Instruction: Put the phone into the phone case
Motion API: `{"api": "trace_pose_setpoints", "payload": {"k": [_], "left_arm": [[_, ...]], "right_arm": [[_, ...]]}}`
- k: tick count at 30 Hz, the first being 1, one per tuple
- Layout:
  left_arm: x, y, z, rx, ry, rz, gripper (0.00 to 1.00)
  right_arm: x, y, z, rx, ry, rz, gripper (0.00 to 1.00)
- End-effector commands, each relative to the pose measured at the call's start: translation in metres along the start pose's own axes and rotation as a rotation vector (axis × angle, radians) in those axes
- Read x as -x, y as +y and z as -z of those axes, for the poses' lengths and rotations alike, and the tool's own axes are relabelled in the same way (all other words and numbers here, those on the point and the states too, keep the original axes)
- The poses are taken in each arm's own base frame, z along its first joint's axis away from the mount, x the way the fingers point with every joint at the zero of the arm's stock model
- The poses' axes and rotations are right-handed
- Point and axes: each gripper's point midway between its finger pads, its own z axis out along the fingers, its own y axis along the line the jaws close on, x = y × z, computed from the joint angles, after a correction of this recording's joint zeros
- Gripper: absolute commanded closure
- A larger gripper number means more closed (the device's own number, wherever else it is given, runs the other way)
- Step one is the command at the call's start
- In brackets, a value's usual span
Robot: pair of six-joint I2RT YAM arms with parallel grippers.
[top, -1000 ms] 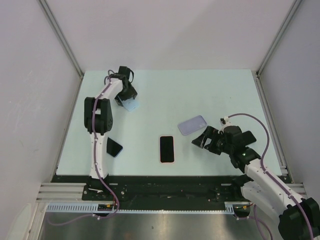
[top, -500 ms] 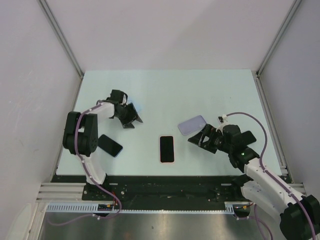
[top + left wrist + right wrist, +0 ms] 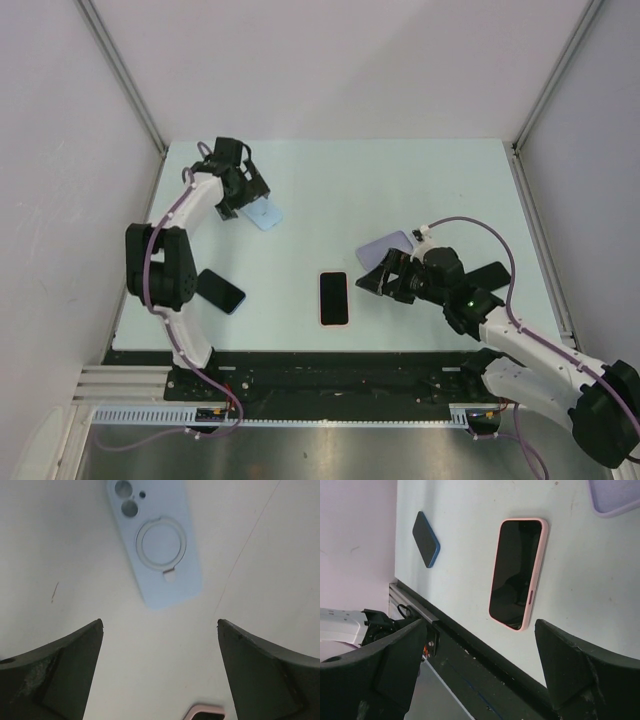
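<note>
A black-screened phone with a pink rim (image 3: 333, 297) lies flat near the front middle of the table; the right wrist view shows the phone (image 3: 517, 572) too. A light blue phone case (image 3: 264, 214) lies at the back left, its outer face with the ring up. My left gripper (image 3: 243, 190) hovers open just behind the case (image 3: 155, 545), holding nothing. My right gripper (image 3: 380, 280) is open and empty, just right of the pink-rimmed phone. It partly covers a lavender case (image 3: 392, 244).
A dark blue phone (image 3: 222, 291) lies at the front left beside the left arm's base, and shows as the blue phone (image 3: 426, 539) in the right wrist view. The table's black front rail (image 3: 485, 665) runs in front of the right gripper. White walls enclose the table.
The left gripper swung forward over the light blue case, then drew back and opened wide, leaving the case on the table. The right gripper moved left toward the pink-rimmed phone.
</note>
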Motion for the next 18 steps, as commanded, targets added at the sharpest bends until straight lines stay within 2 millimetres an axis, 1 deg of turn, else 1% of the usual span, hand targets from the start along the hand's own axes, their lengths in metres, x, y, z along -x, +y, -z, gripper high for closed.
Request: {"api": "trace_pose_setpoints", "payload": {"k": [1,2,3,4,5,7,8,10,11,12,13,14,15,16,17,18], "left_arm": [[0.01,0.01,-0.02,0.154,0.025,0.067,0.0],[0.006,0.01,-0.03,0.172,0.047,0.085,0.0],[0.013,0.006,-0.028,0.174,0.038,0.1,0.0],[0.015,0.007,-0.031,0.192,0.033,0.114,0.0],[0.014,0.006,-0.036,0.201,0.036,0.139,0.01],[0.019,0.0,-0.037,0.198,0.018,0.16,0.02],[0.019,0.001,-0.041,0.207,0.015,0.182,0.02],[0.024,-0.008,-0.044,0.194,0.0,0.186,0.03],[0.021,-0.009,-0.054,0.201,0.012,0.176,0.04],[0.028,-0.016,-0.053,0.193,-0.005,0.171,0.04],[0.027,-0.019,-0.055,0.199,-0.002,0.163,0.04],[0.023,-0.018,-0.064,0.225,0.009,0.155,0.04],[0.026,-0.021,-0.063,0.228,0.009,0.153,0.04],[0.023,-0.023,-0.064,0.235,0.017,0.146,0.04],[0.019,-0.021,-0.071,0.256,0.03,0.146,0.04],[0.019,-0.021,-0.071,0.267,0.034,0.146,0.04]], "right_arm": [[0.012,0.006,0.005,-0.018,-0.053,0.053,0.07],[0.013,0.007,0.008,-0.015,-0.058,0.061,0.06],[0.013,0.007,0.01,-0.016,-0.061,0.068,0.07],[0.012,0.005,0.012,-0.025,-0.062,0.074,0.06],[0.015,0.009,0.016,-0.011,-0.077,0.085,0.07],[0.015,0.009,0.02,-0.012,-0.083,0.103,0.07],[0.015,0.01,0.023,-0.006,-0.089,0.109,0.07],[0.016,0.01,0.029,-0.007,-0.1,0.123,0.06],[0.016,0.009,0.03,-0.012,-0.102,0.133,0.06],[0.017,0.01,0.033,-0.01,-0.108,0.14,0.06],[0.016,0.007,0.034,-0.02,-0.106,0.142,0.06],[0.016,0.006,0.035,-0.022,-0.106,0.151,0.06],[0.016,0.006,0.035,-0.023,-0.109,0.156,0.06],[0.016,0.006,0.037,-0.022,-0.107,0.159,0.06],[0.016,0.006,0.037,-0.024,-0.107,0.161,0.06],[0.016,0.005,0.037,-0.024,-0.107,0.167,0.06]]}}
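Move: The blue phone case lies on the table roughly 8 cm ahead of the left hand, hardly to either side, and about 9 cm below. The black phone is some 23 cm back and 5 cm to the left of that hand, and the pink-cased phone about 24 cm back and 25 cm to its right, both about 9 cm lower. From the right hand the blue case is some 31 cm ahead, 35 cm to the left and 13 cm below. Bring the left gripper, kept wide open, forward over the near end of the blue phone case: a short push out, a drop of about 5 cm, then out again, some 6 cm forward in all. Turn it about 10 degrees counter-clockwise and tip the fingers a bit steeper, stopping short of contact. Let the empty right hand ease about 2.5 cm right, rising slightly. ##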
